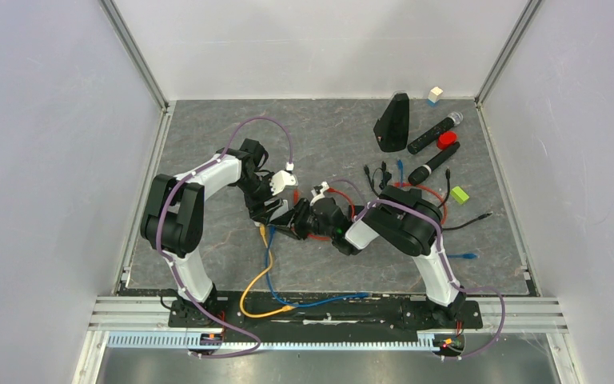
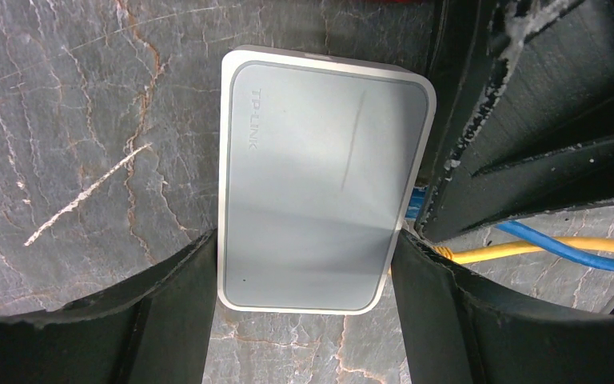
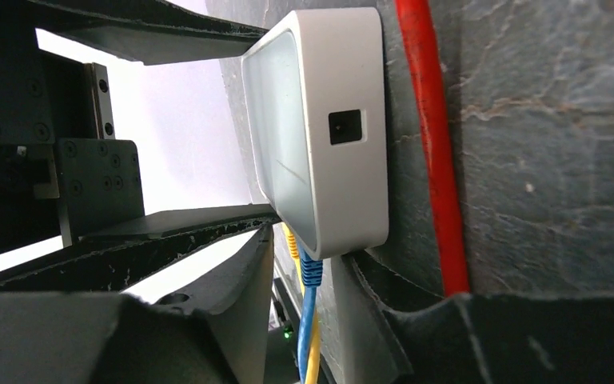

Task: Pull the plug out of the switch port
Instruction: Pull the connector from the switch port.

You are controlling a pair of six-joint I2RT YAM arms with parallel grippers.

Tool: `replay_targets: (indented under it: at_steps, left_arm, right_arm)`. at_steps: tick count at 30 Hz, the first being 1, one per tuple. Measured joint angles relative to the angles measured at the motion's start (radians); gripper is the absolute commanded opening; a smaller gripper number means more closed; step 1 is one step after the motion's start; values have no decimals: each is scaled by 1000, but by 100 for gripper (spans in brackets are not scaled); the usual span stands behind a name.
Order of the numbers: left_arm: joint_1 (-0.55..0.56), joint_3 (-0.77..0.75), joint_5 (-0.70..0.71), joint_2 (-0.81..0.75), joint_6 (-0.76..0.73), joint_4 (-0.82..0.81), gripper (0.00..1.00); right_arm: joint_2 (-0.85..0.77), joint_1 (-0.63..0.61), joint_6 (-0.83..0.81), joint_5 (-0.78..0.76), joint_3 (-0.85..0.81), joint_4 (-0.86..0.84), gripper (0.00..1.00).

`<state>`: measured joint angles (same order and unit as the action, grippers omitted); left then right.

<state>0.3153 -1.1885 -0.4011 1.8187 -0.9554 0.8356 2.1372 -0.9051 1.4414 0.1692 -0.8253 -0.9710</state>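
Observation:
A white TP-Link switch (image 2: pixel 320 184) lies flat on the grey marbled table. My left gripper (image 2: pixel 305 240) is shut on it, one black finger pressed to each long side. A blue plug (image 3: pixel 311 272) sits in a port on the switch's edge, with a yellow cable (image 3: pixel 292 240) plugged in beside it. My right gripper (image 3: pixel 312 264) straddles the blue plug, its jaws narrowed but open: a gap shows on one side and the other finger (image 3: pixel 368 312) is almost touching. In the top view both grippers (image 1: pixel 276 212) (image 1: pixel 310 220) meet mid-table, and the switch is partly hidden beneath them.
A red cable (image 3: pixel 432 144) runs along the table just beyond the switch. Yellow (image 1: pixel 252 292) and blue (image 1: pixel 320 302) cables trail to the near edge. At back right are two microphones (image 1: pixel 434 132), a black stand (image 1: pixel 392 122), a red disc (image 1: pixel 447 139), a green block (image 1: pixel 459 194) and loose leads (image 1: pixel 384 172).

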Motion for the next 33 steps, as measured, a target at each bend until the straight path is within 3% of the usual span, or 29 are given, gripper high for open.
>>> replay_targets:
  at_steps: [3, 10, 17, 33]
  left_arm:
    - [0, 0, -1, 0, 0, 0, 59]
    - [0, 0, 0, 0, 0, -2, 59]
    - [-11, -1, 7, 0, 0, -4, 59]
    - [1, -11, -4, 10, 69, 22, 58]
  right_arm:
    - [0, -1, 14, -15, 3, 1, 27]
    - [6, -3, 37, -32, -1, 8, 25]
    - [19, -4, 49, -36, -23, 20, 0]
    - [-34, -1, -33, 22, 40, 14, 0]
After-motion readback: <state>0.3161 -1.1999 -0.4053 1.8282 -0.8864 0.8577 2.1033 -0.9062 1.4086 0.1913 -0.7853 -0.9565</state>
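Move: The blue plug sits in the near edge of the switch, almost between the right fingers: its middle about 1 cm ahead of the right hand, straight on sideways, and 1 cm lower. The yellow plug is some 2 cm to the left of the blue one and level with it; the switch's middle lies about 4 cm ahead of the right hand and 1 cm to its right. From the left hand, which grips the switch, the blue plug is roughly 4 cm back and 3 cm to the right. Easing less than 1 cm forward and slightly down, the right hand shuts its half-open fingers on the blue plug and pinches it, then pulls back about 2 cm and 1 cm to the right, away from where the port stood. The left hand keeps its grip on the switch, drifts half a centimetre forward and left, then follows the pull about 1 cm back, with a slight counter-clockwise turn. ##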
